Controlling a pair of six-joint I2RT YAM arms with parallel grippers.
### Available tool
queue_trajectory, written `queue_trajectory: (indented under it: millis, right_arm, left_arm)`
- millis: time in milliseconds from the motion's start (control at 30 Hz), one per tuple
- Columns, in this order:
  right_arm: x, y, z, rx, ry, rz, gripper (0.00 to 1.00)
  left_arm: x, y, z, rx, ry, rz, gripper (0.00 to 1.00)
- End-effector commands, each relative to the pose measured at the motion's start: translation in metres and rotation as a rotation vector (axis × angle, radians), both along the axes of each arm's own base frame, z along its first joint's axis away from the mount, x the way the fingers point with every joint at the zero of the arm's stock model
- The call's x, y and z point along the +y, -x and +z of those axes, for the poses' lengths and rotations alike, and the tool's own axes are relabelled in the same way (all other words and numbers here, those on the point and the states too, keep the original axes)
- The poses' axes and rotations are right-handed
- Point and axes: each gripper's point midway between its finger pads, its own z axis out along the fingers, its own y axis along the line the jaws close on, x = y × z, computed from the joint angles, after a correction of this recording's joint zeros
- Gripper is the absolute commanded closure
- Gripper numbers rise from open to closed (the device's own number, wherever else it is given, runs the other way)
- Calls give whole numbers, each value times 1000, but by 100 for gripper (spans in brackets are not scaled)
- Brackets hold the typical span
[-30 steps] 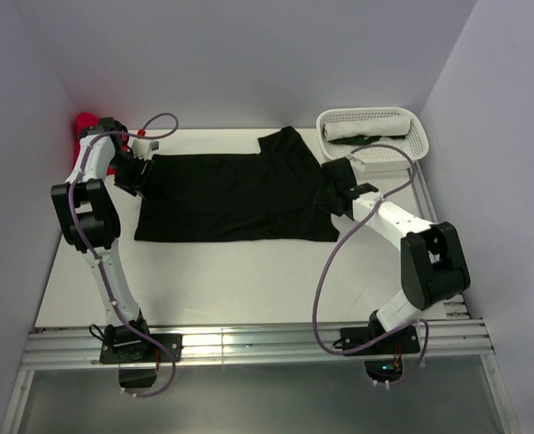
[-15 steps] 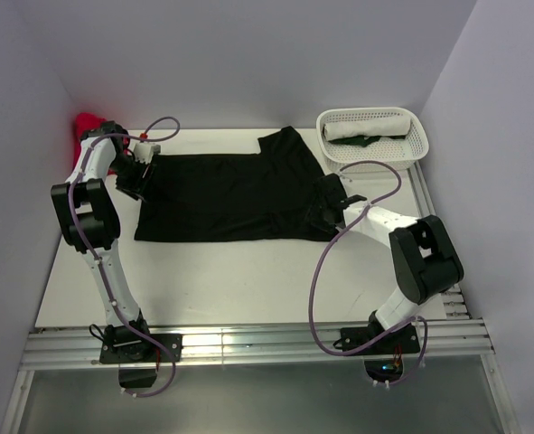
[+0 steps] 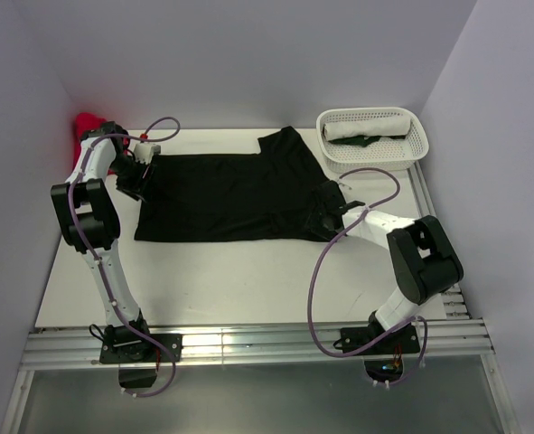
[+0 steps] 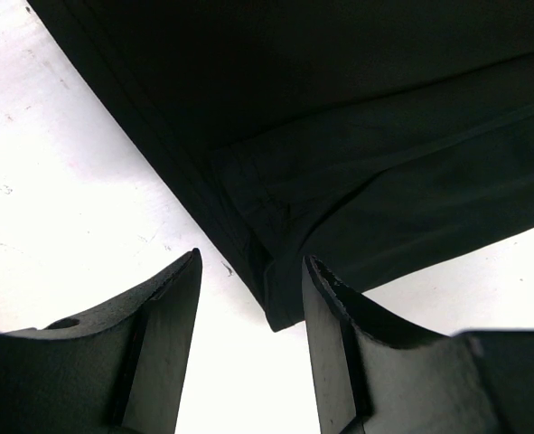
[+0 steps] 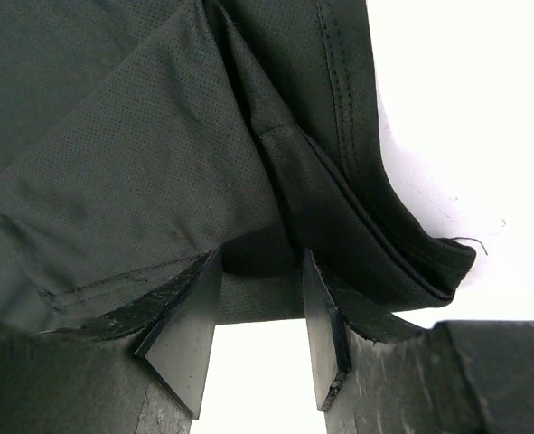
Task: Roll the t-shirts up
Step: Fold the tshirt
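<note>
A black short-sleeved t-shirt [image 3: 230, 194] lies spread flat on the white table. My left gripper [image 3: 138, 174] is at its far left corner. In the left wrist view the gripper [image 4: 252, 264] is open, and the shirt's corner [image 4: 280, 303] lies on the table between the fingertips. My right gripper [image 3: 326, 215] is low at the shirt's near right corner. In the right wrist view the gripper [image 5: 260, 262] is open and straddles a raised fold of the black cloth [image 5: 158, 172]. The hemmed edge [image 5: 411, 262] lies to the right of the fingers.
A white lattice basket [image 3: 416, 145] stands at the back right and holds a rolled white shirt [image 3: 370, 124] and a dark rolled cloth. A red cloth [image 3: 87, 122] sits in the back left corner behind the left arm. Walls close in on three sides.
My right gripper has moved from beside the basket, left and nearer, down onto the shirt's near right corner. My left gripper has shifted slightly at the shirt's left corner.
</note>
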Motion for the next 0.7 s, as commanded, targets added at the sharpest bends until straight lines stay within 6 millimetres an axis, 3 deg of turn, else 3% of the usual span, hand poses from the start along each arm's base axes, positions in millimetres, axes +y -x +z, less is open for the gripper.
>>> queue_trajectory:
  millis: [0,167,367,533,667]
  right_arm:
    - [2,-3,8,-37,-10,-8,52]
    - [4,-7,9,-42,-14,-11,58]
    - [9,-21,20,-61,-14,-10,87]
    - [13,-40,31,-72,-5,-3,94]
    - [19,-71,50,-108,-30,5,96]
  left_arm:
    - [-2,-3,26,-70,14,-17,46]
    - [-2,-3,24,-67,14,-18,47]
    - [-2,-3,24,-65,15,-17,47]
    - [-2,-2,23,-61,12,-20,47]
    - [-2,-2,21,-57,9,-20,47]
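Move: The aimed-at bit of the t-shirt, a loose fold of its upper layer near the near right corner, lies right between the right hand's open fingers, about 1 cm below the hand point. That shirt corner is some 3 cm back and 6 cm to the right; the white basket's middle is roughly 23 cm ahead and 13 cm right. From the left hand the fold lies about 47 cm right, 8 cm back and 6 cm lower. The t-shirt's loose fold gets pinched as the right hand's fingers close on it from half open to almost shut while the hand stays put. Then the hand draws the fold forward and up, speeding up, with a little drift to the left: about 4.5 cm forward and 3 cm up, away from the shirt's near edge. ##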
